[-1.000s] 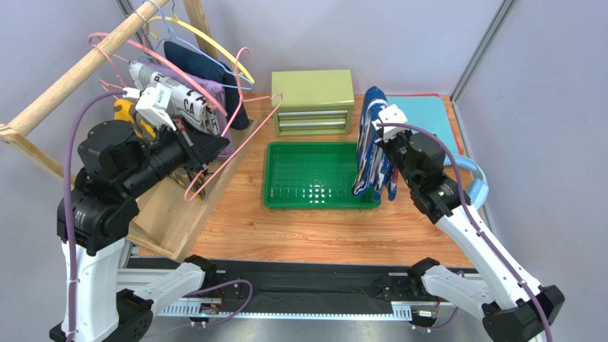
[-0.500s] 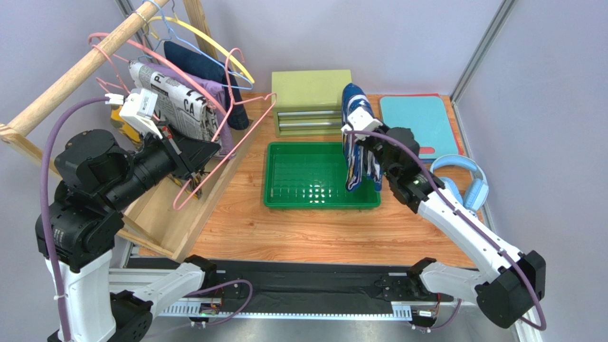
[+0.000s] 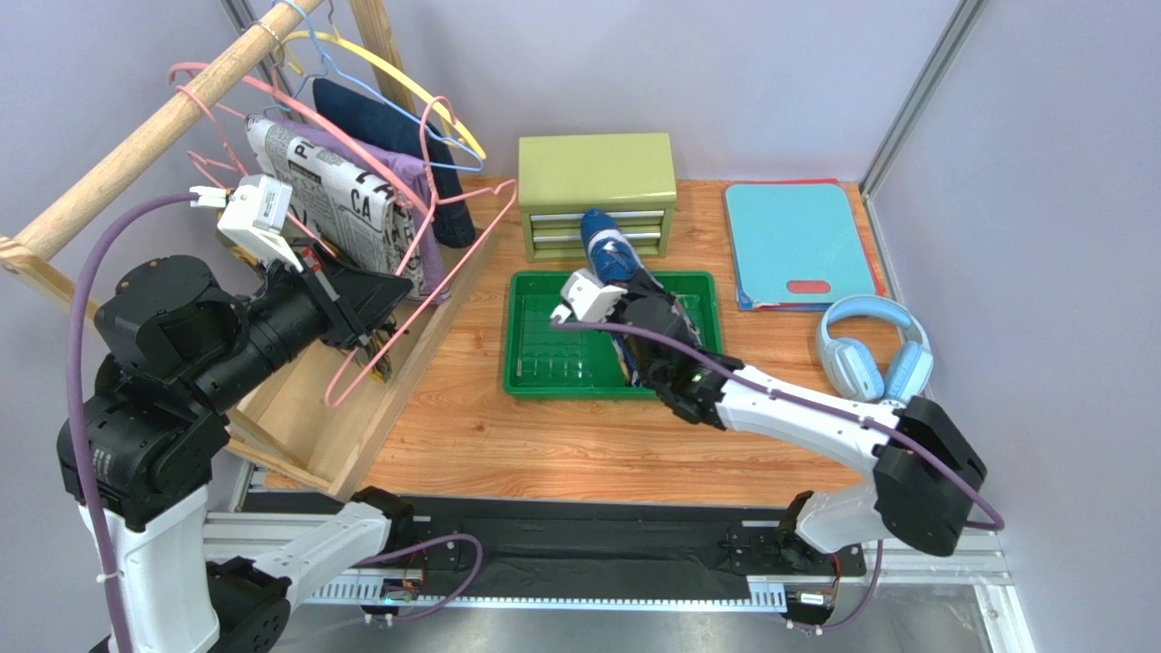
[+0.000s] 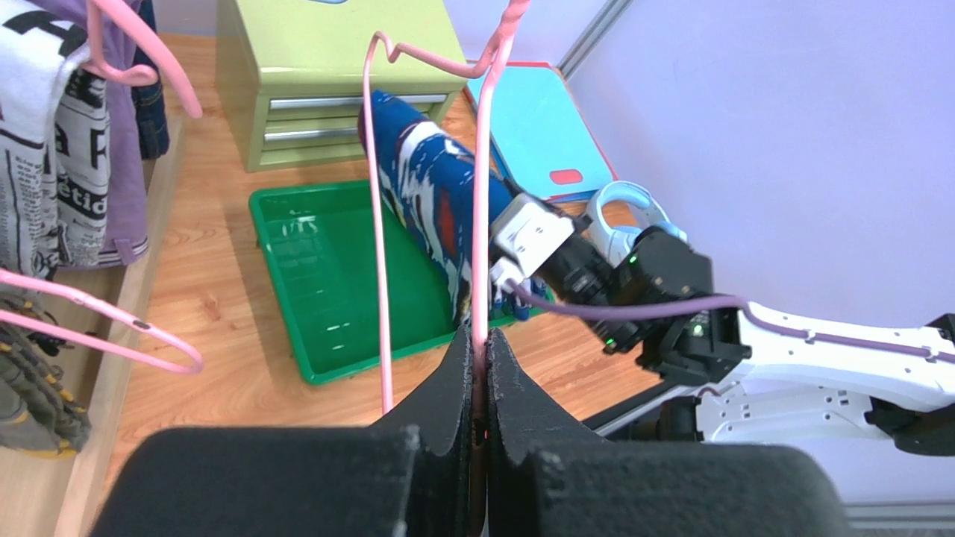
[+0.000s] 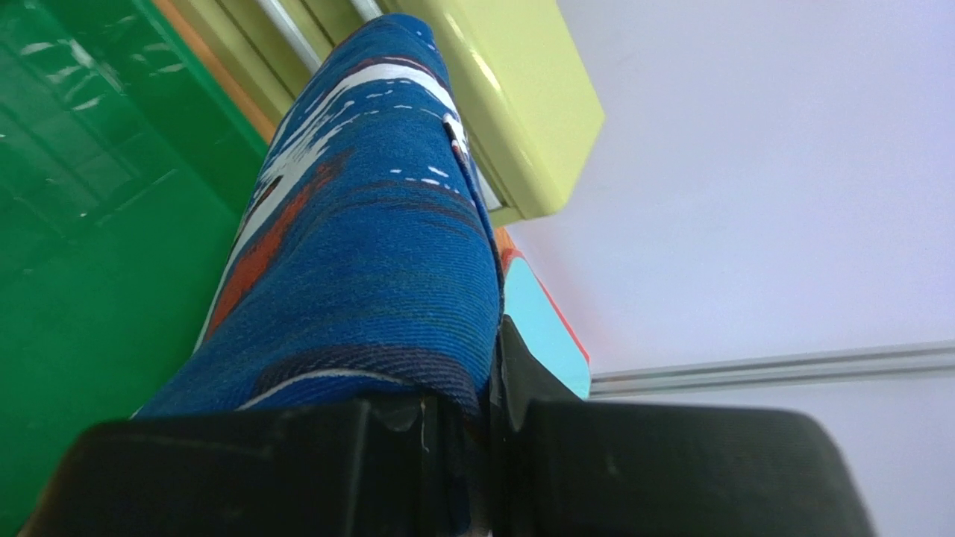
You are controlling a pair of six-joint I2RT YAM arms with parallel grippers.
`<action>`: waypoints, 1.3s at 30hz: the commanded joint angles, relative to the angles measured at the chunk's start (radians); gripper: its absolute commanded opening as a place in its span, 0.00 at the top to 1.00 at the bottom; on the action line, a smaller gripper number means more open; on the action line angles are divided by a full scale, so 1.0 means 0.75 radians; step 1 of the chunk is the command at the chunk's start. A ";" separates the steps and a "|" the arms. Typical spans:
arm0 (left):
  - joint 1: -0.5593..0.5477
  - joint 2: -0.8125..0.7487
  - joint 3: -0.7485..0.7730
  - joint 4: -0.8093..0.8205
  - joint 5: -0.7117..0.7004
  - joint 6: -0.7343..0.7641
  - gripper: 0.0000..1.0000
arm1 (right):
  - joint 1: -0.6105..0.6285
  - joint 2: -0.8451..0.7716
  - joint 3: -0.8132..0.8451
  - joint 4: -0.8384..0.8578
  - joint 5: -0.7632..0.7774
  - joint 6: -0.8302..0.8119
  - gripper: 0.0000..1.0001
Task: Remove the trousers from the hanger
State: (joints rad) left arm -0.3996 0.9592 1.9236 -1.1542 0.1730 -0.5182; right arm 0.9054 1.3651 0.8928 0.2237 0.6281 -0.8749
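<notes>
The thin pink hanger (image 3: 470, 245) is bare, and my left gripper (image 3: 402, 310) is shut on its wire beside the wooden rack. In the left wrist view the jaws (image 4: 480, 341) pinch that pink wire (image 4: 484, 201). The blue splotch-print trousers (image 3: 608, 248) are off the hanger, bunched in my right gripper (image 3: 630, 320) low over the green tray (image 3: 545, 370). In the right wrist view the folded trousers (image 5: 359, 257) fill the middle of the frame. There my right gripper (image 5: 488, 375) is shut on the fabric, which hides one finger's tip.
An olive drawer box (image 3: 597, 170) stands behind the tray. A teal board (image 3: 797, 238) and blue headphones (image 3: 872, 361) lie at the right. The wooden rack (image 3: 136, 143) at the left carries more hangers and a newspaper-print garment (image 3: 341, 197).
My right gripper has carried the trousers left and down, from beside the tray's right end to low over the tray. My left arm has drawn back slightly with the hanger.
</notes>
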 commanded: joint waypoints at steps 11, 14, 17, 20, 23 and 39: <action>-0.001 -0.035 0.029 -0.020 -0.053 0.012 1.00 | 0.306 0.436 0.364 -0.042 0.271 0.256 0.88; -0.001 -0.039 0.023 -0.026 -0.055 0.014 1.00 | 0.335 0.495 0.462 -0.206 0.249 0.397 0.85; -0.001 -0.046 0.020 -0.022 -0.063 0.010 1.00 | 0.347 0.530 0.548 -0.351 0.206 0.534 0.71; -0.003 -0.048 0.025 -0.024 -0.063 0.006 1.00 | 0.353 0.554 0.589 -0.472 0.165 0.614 0.57; -0.001 -0.050 0.023 -0.018 -0.055 -0.002 1.00 | 0.361 0.532 0.591 -0.539 0.144 0.669 0.47; -0.001 0.040 0.043 0.031 0.084 -0.068 1.00 | 0.274 0.060 0.942 -1.703 -0.548 1.601 0.20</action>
State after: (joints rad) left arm -0.3996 0.9493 1.9274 -1.1851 0.1844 -0.5480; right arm 1.1572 1.4601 1.5013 -0.8135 0.4816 0.0589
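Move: My right hand still pinches the blue trousers above the green tray; the tray's middle lies about 20 cm below, some 5 cm back and a centimetre to the left. The olive drawers stand about 15 cm ahead and 3 cm left, 13 cm lower. The blue board lies 27 cm right and 9 cm ahead, down on the table. From my left hand the tray is some 14 cm ahead, 19 cm right and 44 cm below. I swing my right hand about 13 cm left across the tray while it sinks some 7 cm and draws back a little, then open my fingers wide to let the trousers go. Emptied, it pulls farther back, comes some 5 cm right and rises 8 cm, fingers tipping down by about 35 degrees. ##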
